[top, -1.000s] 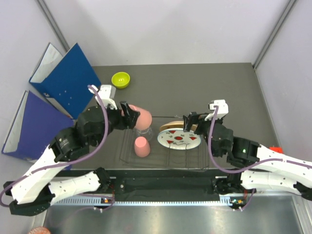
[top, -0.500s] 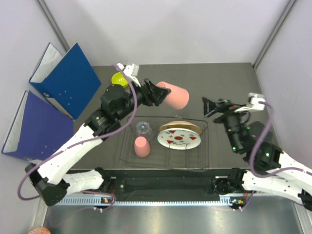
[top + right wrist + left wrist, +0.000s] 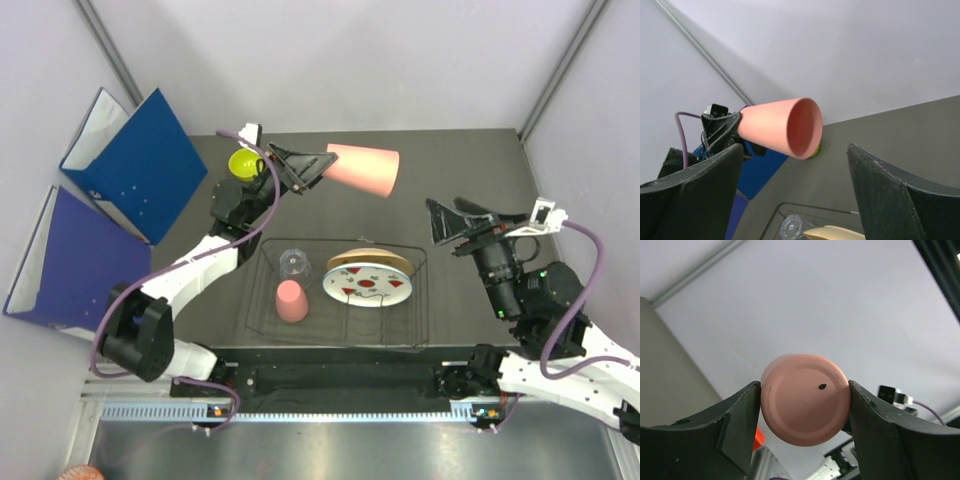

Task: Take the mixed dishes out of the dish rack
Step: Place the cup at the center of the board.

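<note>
My left gripper (image 3: 312, 165) is shut on the base of a salmon-pink cup (image 3: 362, 170), held high and level above the table's back, mouth to the right. In the left wrist view the cup's base (image 3: 805, 400) sits between both fingers. My right gripper (image 3: 445, 222) is open and empty, raised right of the dish rack (image 3: 415, 300); its view shows the cup's mouth (image 3: 785, 127). In the rack are a second pink cup (image 3: 291, 300) upside down, a glass tumbler (image 3: 292, 263), a white plate with red marks (image 3: 367, 287) and an orange-tan plate (image 3: 365, 260).
A lime-green bowl (image 3: 243, 163) sits on the table at the back left, partly behind my left arm. Two blue binders (image 3: 140, 165) (image 3: 70, 255) stand at the left. A small orange-red block (image 3: 566, 305) lies at the right edge.
My left arm has carried the pink cup a little higher and back, turning it level. My right gripper has left the plates and moved up and to the right.
</note>
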You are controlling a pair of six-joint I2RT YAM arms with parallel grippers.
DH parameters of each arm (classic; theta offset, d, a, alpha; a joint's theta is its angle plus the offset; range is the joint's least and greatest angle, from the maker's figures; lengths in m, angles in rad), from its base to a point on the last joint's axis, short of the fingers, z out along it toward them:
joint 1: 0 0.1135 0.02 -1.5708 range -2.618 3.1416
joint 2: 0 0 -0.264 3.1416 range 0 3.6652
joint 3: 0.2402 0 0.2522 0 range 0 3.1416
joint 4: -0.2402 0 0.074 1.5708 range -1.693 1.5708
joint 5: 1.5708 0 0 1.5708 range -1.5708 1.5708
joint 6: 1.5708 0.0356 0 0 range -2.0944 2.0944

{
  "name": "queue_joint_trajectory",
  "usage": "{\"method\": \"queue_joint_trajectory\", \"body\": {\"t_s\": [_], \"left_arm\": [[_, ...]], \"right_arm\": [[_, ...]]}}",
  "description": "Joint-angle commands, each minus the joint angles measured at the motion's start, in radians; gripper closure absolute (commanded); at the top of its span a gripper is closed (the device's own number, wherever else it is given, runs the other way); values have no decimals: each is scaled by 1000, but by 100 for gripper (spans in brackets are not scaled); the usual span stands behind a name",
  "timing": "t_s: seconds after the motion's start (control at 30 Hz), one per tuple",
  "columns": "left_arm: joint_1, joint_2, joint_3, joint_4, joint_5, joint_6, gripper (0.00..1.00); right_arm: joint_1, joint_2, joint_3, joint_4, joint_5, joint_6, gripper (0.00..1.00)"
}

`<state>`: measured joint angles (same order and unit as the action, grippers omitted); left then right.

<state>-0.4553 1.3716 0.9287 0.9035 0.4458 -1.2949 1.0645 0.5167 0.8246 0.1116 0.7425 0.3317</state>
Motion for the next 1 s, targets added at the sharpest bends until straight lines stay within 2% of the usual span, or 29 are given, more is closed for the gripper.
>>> {"method": "queue_joint_trajectory", "body": {"t_s": [0.0, 0.23, 0.5, 0.6, 0.7, 0.73, 0.8, 0.83, 0.87, 0.9, 0.93, 0.97], "left_arm": [[-2, 7, 1, 325, 93, -162, 100], [-6, -16, -22, 307, 111, -152, 100], [-8, -8, -31, 294, 128, -152, 100], [-8, -8, -34, 299, 134, -155, 100], [-8, -22, -45, 290, 128, -139, 100], [-8, -29, -48, 264, 125, -117, 100], [-5, -46, -48, 233, 113, -97, 100], [-3, -49, -47, 210, 110, -83, 100], [-3, -54, -45, 201, 103, -75, 100], [-2, -55, -45, 186, 97, -70, 100], [1, -57, -47, 172, 90, -55, 89], [3, -62, -48, 143, 74, -47, 35]], "right_arm": [[-40, 63, 41, 45, -98, -10, 16], [-113, 212, 117, 74, -276, 24, 18], [-141, 331, 163, 145, -376, 41, 18], [-155, 384, 185, 148, -425, 52, 25], [-167, 410, 191, 148, -446, 62, 50], [-169, 411, 191, 148, -446, 67, 69], [-178, 410, 192, 145, -446, 70, 82], [-179, 407, 197, 143, -442, 67, 95], [-182, 407, 202, 139, -440, 69, 100], [-182, 404, 203, 131, -439, 64, 100], [-182, 401, 209, 128, -428, 58, 100], [-184, 398, 212, 123, -419, 50, 100]]}}
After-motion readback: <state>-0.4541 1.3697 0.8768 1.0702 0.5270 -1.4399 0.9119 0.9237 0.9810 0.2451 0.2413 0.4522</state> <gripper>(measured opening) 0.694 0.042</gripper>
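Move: The pink cup is sideways in the air, its base already held in the left gripper and its mouth towards the right arm. The cup's middle lies about 6 cm to the left gripper's right, 1 cm ahead and 2 cm above. From the open right gripper it lies some 15 cm left, 8 cm ahead and 3 cm higher. The racked plates sit roughly 12 cm left, 2 cm ahead and 22 cm below that gripper; the clear glass about 30 cm left, 8 cm ahead and 24 cm down. Carry the open right gripper left to the cup's mouth, about 12 cm, drifting forward on the way and easing back a little at the end, turning some 20 degrees counter-clockwise. Then shut its fingers on the near side of the rim, one inside, one outside. Keep the left fingers on the base, drawing that hand back about 3 cm early and then nearly holding it there. ##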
